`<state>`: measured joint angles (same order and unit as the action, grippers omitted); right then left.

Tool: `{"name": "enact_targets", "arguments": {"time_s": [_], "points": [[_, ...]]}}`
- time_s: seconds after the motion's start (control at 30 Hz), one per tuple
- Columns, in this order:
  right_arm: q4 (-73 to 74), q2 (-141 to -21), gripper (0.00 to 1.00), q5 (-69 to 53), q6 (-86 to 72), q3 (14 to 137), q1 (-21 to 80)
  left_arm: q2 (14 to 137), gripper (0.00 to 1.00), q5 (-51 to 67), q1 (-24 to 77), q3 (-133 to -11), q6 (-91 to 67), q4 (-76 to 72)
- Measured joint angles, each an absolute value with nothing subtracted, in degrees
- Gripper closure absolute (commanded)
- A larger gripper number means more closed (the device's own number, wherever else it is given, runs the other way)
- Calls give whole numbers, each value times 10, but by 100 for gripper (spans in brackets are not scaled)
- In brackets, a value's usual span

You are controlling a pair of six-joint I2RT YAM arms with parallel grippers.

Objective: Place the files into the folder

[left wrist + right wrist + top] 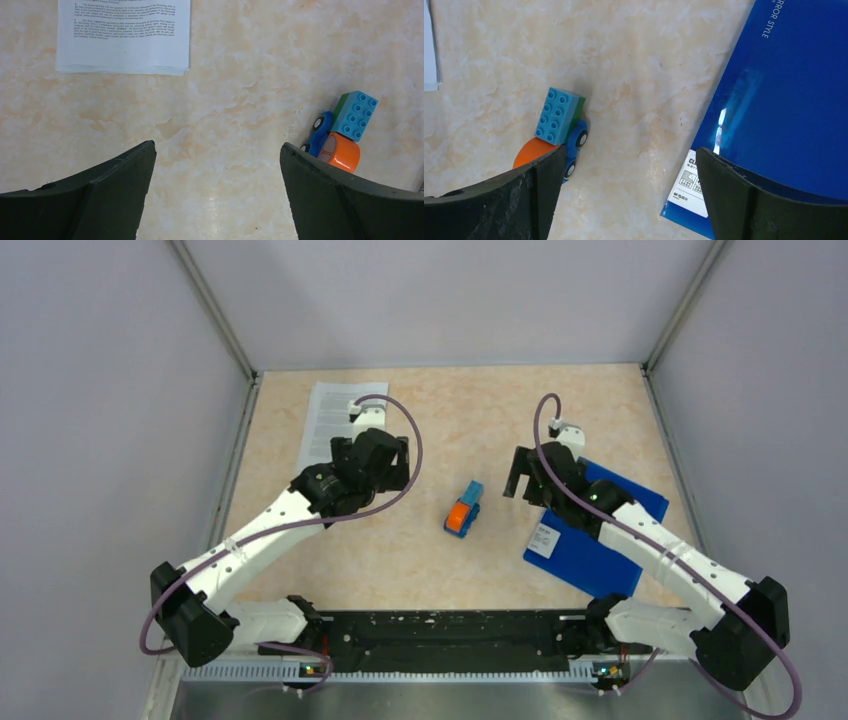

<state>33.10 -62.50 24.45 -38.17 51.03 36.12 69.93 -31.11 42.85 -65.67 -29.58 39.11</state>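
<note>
The files (pixel 328 420) are white printed sheets lying flat at the far left of the table; their lower part shows in the left wrist view (pixel 124 36). The blue folder (pixel 597 530) lies closed at the right, with a white label (pixel 543 539) on its cover; it also shows in the right wrist view (pixel 784 105). My left gripper (pixel 400 462) is open and empty, just right of the files (pixel 217 190). My right gripper (pixel 519 480) is open and empty, hovering over the table at the folder's left edge (pixel 629 195).
A small orange-and-blue toy block car (pixel 463 508) sits mid-table between the grippers, seen in the left wrist view (pixel 342 132) and the right wrist view (pixel 558 127). Grey enclosure walls stand on three sides of the table.
</note>
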Motion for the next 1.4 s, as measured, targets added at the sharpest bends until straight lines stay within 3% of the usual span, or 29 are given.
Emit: {"name": "enact_targets", "arguments": {"time_s": [0.57, 1.23, 1.4], "points": [[364, -624, 1, 258, -373, 572, 357, 722, 1, -203, 432, -659, -297, 329], [422, -464, 1, 354, -374, 658, 353, 1084, 2, -91, 583, -902, -371, 260], [439, -455, 1, 368, -375, 658, 353, 1136, 2, -68, 600, -917, -390, 255]]}}
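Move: The folder's middle lies about 48 cm to the left hand's right, roughly 4 cm back and 19 cm below; the white label on its near-left corner is some 36 cm right and 7 cm back. The toy truck sits between, about 17 cm right, 2 cm ahead and 16 cm below. From the right hand, the folder is about 19 cm right, 2 cm back and 16 cm below, its label 7 cm right and 5 cm back, the toy truck 13 cm left and 2 cm ahead. Sweeping right by almost 30 cm, the left hand passes above the toy truck towards the labelled edge of the folder, sinking about 10 cm, mostly late, while it turns some 30 degrees clockwise and tips its open fingers downward. The right hand clears off, rising about 16 cm and drifting 7 cm right, fingers open and tilting up. ##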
